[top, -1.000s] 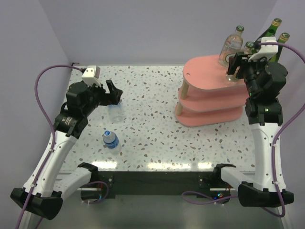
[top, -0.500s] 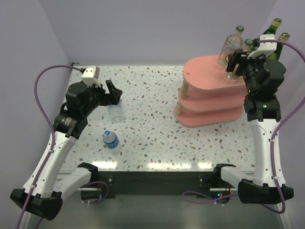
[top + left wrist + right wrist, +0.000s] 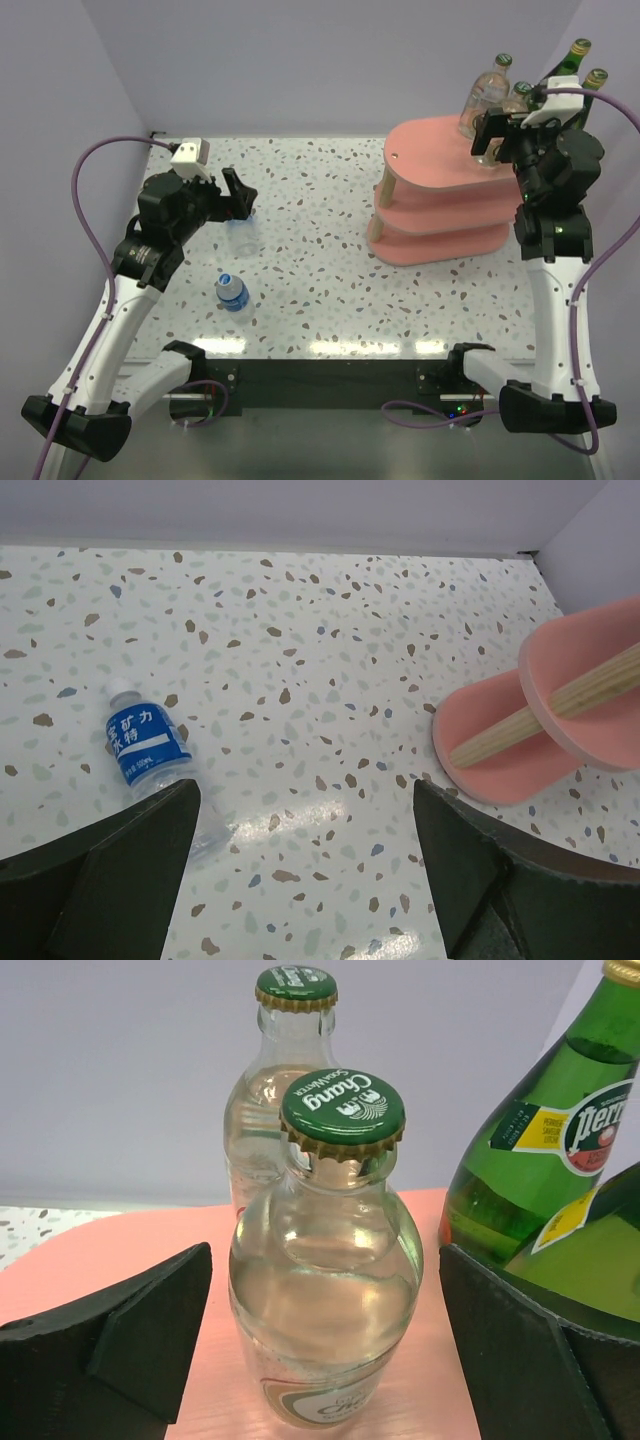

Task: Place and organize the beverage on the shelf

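Observation:
The pink shelf [image 3: 425, 150] stands at the back right. On its top tier are two clear green-capped bottles [image 3: 325, 1290] [image 3: 285, 1090] and two dark green glass bottles [image 3: 575, 60] [image 3: 540, 1160]. My right gripper [image 3: 497, 135] [image 3: 325, 1335] is open around the nearer clear bottle, with a gap on both sides. A blue-labelled plastic bottle [image 3: 145, 745] stands on the table just below my open, empty left gripper [image 3: 305, 830] [image 3: 238, 195]. Another blue-labelled bottle [image 3: 231, 291] stands nearer the front.
The two lower shelf tiers [image 3: 440, 240] and a wooden post [image 3: 545, 710] show, with speckled table [image 3: 320, 270] between the arms. Purple walls close the back and sides. The right arm's cable [image 3: 610, 250] loops beside the shelf.
My right gripper has opened and let go of the clear green-capped bottle, which now stands free on the top tier. The left arm has not visibly moved.

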`<control>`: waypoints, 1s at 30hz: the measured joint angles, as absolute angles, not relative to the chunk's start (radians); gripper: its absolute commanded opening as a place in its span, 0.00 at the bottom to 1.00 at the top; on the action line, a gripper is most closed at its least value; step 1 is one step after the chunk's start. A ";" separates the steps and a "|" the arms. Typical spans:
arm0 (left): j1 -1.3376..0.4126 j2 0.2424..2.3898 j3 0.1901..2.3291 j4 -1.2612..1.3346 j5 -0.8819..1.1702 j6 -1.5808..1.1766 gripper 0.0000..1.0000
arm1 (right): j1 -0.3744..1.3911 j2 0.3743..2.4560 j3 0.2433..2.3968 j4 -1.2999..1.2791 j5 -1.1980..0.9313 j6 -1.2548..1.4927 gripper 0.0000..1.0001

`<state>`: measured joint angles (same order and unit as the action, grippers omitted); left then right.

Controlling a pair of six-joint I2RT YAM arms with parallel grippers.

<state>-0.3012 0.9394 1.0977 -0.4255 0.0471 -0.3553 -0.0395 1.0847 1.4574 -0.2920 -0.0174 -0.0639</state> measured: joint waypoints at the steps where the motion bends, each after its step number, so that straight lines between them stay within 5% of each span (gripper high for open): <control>1: -0.301 0.939 1.098 -0.425 0.047 -0.355 0.93 | -0.039 1.077 1.457 -0.295 -0.017 -0.064 0.99; 18: -0.301 0.948 1.105 -0.423 0.045 -0.347 0.94 | -0.039 0.859 1.470 -0.429 -0.039 -0.142 0.99; 30: -0.301 0.939 1.146 -0.501 0.017 -0.234 0.95 | -0.039 0.697 1.466 -0.698 -0.628 -0.467 0.97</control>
<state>-0.3012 0.9394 1.1461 -0.5011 0.0170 -0.2344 -0.0395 0.6971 1.4658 -0.6983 -0.6281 -0.4675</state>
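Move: The right hand's open fingers stand around the nearer clear bottle on the shelf top, its middle about 2 cm ahead and 2 cm lower; the farther clear bottle is about 9 cm ahead and 3 cm left, the nearer green bottle about 3 cm ahead and 9 cm right. The blue-labelled bottle lying on the table is roughly 9 cm ahead, 57 cm left and 43 cm below. From the left hand that bottle lies some 14 cm ahead, 3 cm left and 28 cm below. With its fingers staying wide open, the right hand backs straight off the nearer clear bottle towards its own base, rising about 4 cm on the way so that the fingers draw clear past both sides of it. About halfway through it speeds up and swings left as well, sinking again near the end to finish some 17 cm back and 9 cm left, at about its starting height over the shelf's front edge, with the wrist turned roughly 30 degrees counter-clockwise and rolled some 25 degrees left side down. ##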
